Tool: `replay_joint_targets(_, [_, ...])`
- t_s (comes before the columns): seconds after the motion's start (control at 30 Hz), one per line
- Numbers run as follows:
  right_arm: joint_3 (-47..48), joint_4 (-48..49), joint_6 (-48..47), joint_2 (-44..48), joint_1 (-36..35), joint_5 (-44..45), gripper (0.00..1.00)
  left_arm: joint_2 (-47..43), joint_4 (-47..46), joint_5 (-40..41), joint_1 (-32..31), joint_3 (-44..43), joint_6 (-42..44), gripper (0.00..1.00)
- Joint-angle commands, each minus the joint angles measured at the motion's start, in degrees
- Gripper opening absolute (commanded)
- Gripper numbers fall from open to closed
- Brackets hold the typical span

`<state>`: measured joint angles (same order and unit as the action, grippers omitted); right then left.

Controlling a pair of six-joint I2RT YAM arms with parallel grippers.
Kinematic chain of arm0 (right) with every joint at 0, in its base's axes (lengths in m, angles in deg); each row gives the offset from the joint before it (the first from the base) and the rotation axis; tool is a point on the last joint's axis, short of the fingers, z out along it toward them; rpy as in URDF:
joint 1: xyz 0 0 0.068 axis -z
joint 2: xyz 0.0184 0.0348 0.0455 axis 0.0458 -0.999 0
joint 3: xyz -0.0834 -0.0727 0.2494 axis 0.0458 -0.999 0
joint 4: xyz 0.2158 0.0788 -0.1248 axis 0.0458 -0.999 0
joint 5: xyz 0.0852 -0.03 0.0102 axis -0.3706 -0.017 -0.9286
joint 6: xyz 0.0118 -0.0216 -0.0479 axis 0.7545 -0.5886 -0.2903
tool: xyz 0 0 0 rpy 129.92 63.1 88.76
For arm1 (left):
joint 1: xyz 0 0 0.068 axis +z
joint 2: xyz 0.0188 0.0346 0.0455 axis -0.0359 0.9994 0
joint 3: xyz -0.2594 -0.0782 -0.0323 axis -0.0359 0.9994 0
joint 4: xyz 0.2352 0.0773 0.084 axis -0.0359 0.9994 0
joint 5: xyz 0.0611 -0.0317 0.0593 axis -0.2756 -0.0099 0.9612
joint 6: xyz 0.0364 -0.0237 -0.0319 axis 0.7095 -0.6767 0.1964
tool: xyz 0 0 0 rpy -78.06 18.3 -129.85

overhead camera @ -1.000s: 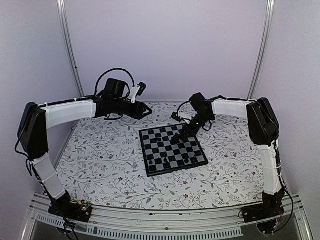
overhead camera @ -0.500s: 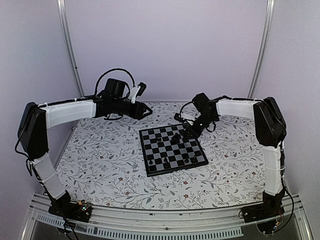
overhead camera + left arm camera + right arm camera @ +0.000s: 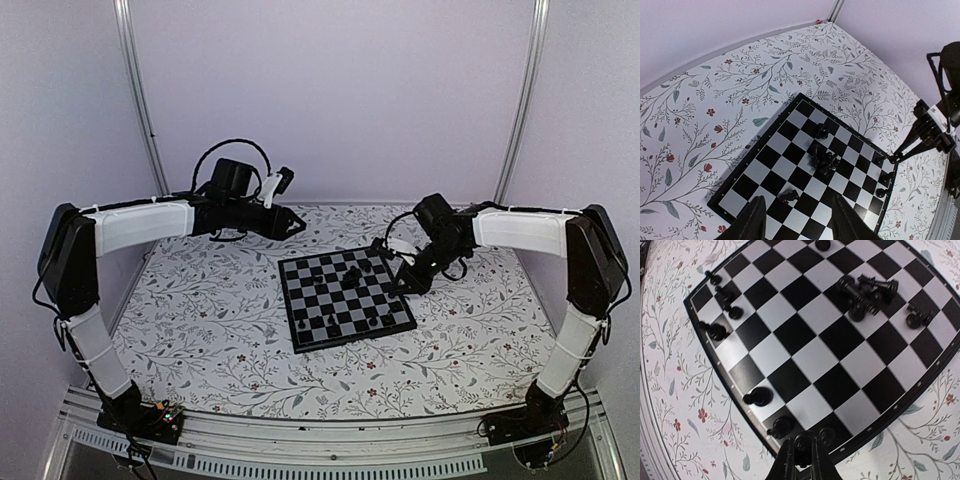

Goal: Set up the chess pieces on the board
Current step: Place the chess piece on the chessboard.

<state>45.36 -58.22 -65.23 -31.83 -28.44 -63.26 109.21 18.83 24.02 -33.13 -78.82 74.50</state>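
The board (image 3: 312, 322) lies at the table's middle, black and pale checks. Several chess pieces (image 3: 865, 292) lie jumbled near its centre, and one (image 3: 788, 196) lies toppled apart from them. Others stand along one edge row (image 3: 757, 397). My right gripper (image 3: 803, 447) hangs over the board's right corner, shut on a small black chess piece (image 3: 804, 456) held upright between its fingers. In the top view it is the right gripper (image 3: 405, 281). My left gripper (image 3: 800, 222) hovers high over the board's far left side, open with nothing between its fingers.
A floral cloth (image 3: 210, 310) covers the table all round the board. Pale walls and two metal posts (image 3: 140, 100) close the back. The right arm's links (image 3: 932, 132) stand at the board's far corner in the left wrist view.
The right arm has swung rightward from over the board's far side to its right corner, its fingers shut on a piece it carries. The left arm has stayed put.
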Motion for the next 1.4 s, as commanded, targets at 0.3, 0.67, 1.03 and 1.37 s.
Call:
replay_joint_targets(0.3, [-14.9,5.1,-3.3,9.6,-0.1,-0.6,0.06,1.6,0.7,-0.7,0.0,-1.4,0.5,0.48])
replay_joint_targets(0.67, [-13.7,7.6,-1.5,5.3,-0.2,1.7,0.06,1.9,1.3,-0.8,0.0,-1.9,0.8,0.49])
replay_joint_targets(1.03, [-13.2,8.3,-1.0,3.0,-0.2,2.9,0.08,2.4,1.8,-1.0,0.0,-2.2,1.0,0.49])
replay_joint_targets(1.37, [-13.0,9.1,-0.2,1.8,-0.2,3.7,0.13,2.7,2.1,-1.4,0.0,-2.4,1.0,0.5])
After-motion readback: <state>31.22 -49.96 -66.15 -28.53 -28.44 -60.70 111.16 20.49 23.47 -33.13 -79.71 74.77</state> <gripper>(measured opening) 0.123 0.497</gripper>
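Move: Some 3 cm back, 3 cm to the right and about 7 cm below the right hand, which already holds a chess piece, is the board's near right corner square. On the next square left of that corner stands a dark piece, about 4 cm back from the hand; a second is 5 cm back and 3 cm left; a small pawn on the right edge is level with the hand, 2 cm right. From the left hand the corner square lies roughly 13 cm back and 26 cm right. Carrying the pinched piece back and to the right towards the near right corner square, the right hand travels some 5 cm back, overshoots slightly, and eases about 2 cm forward again while sinking. It ends about 5 cm lower, bringing the piece down onto the square beside its neighbours; the grip then slackens, with the fingers barely parting. ##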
